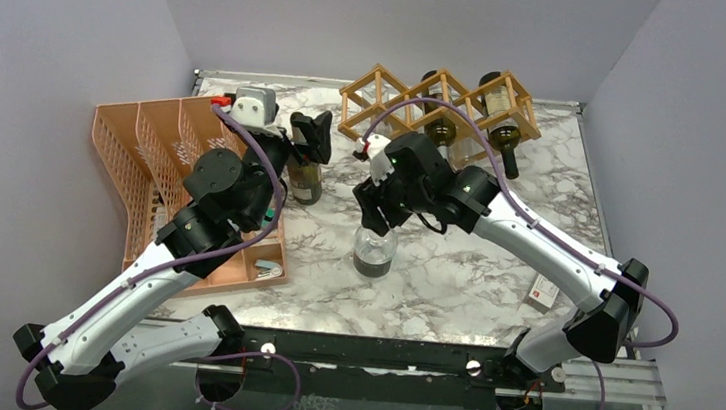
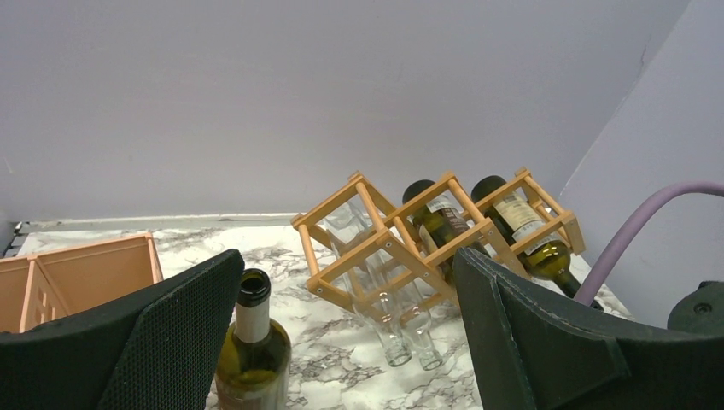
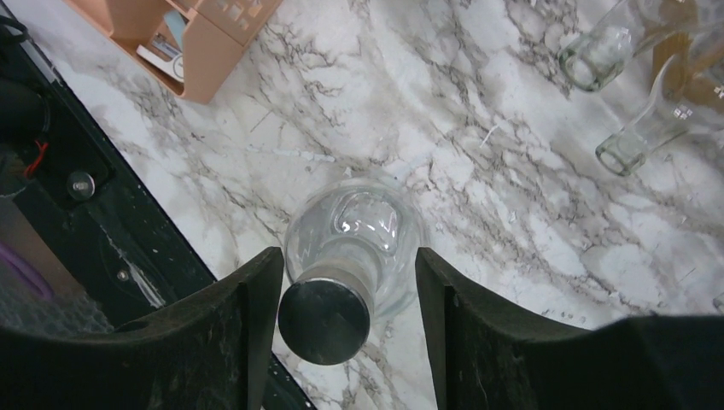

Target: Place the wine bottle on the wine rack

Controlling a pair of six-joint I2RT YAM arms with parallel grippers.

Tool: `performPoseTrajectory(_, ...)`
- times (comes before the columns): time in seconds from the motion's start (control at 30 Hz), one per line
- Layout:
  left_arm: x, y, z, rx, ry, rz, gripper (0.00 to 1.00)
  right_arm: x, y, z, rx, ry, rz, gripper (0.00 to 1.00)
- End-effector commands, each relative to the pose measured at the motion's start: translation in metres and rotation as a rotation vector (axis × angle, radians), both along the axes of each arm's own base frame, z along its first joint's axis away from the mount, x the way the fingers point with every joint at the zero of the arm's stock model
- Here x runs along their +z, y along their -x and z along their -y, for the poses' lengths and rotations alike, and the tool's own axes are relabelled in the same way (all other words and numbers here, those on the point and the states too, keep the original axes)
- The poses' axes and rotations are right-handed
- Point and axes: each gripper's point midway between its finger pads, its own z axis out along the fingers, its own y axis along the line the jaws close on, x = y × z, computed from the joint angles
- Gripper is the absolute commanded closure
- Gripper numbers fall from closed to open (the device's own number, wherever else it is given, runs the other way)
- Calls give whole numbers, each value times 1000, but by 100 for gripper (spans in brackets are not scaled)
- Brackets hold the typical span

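Observation:
An olive-green wine bottle stands upright and uncorked beside the orange organizer. My left gripper hangs open above it, and the bottle's neck sits just inside the left finger. A clear bottle with a dark cap stands mid-table. My right gripper straddles its neck, open, with the cap close to the left finger and a gap on the right. The light-wood wine rack stands at the back.
In the rack lie two dark bottles and clear bottles with necks pointing toward me. An orange mesh organizer sits at the left. A small white box lies at the right front.

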Motion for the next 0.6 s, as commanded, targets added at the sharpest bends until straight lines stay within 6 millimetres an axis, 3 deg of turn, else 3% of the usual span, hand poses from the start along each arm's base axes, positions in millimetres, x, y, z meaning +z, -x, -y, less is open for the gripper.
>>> performPoseTrajectory(0.0, -3, -4, -2, 26, -11, -1, 1, -8, 12, 5, 35, 13, -1, 46)
performPoseTrajectory(0.13, -5, -5, -1, 25, -16, -5, 1, -17, 10, 6, 19, 39, 5, 51)
performPoseTrajectory(0.27, -6, -6, 1, 24, -18, -10, 1, -16, 5, 3, 10, 14, 44, 71)
performPoseTrajectory(0.4, -8, -7, 2, 23, -23, -15, 1, -7, -4, -3, -13, -49, 108, 89)
performPoseTrajectory(0.57, -9, -9, 2, 26, -23, -20, 1, 20, -25, -17, -72, -185, 232, 98)
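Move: The clear bottle stands upright under the right hand, its neck top just between the open fingers and its middle about 12 cm below and 1 cm back. The green wine bottle is some 16 cm to this hand's left and 13 cm farther out; the wine rack is roughly 30 cm ahead and 12 cm to the right. From the left hand, the clear bottle lies about 15 cm right, 6 cm back and 33 cm below. The right hand's two fingers shut on the top of the clear bottle's neck and pinch it, stopping part-closed with the grip effort rising, after the hand has sunk about 2 cm and eased some 1 cm back over it. With the neck gripped, the hand creeps forward again by nearly 1 cm, its fingers tipping up about 5 degrees. ##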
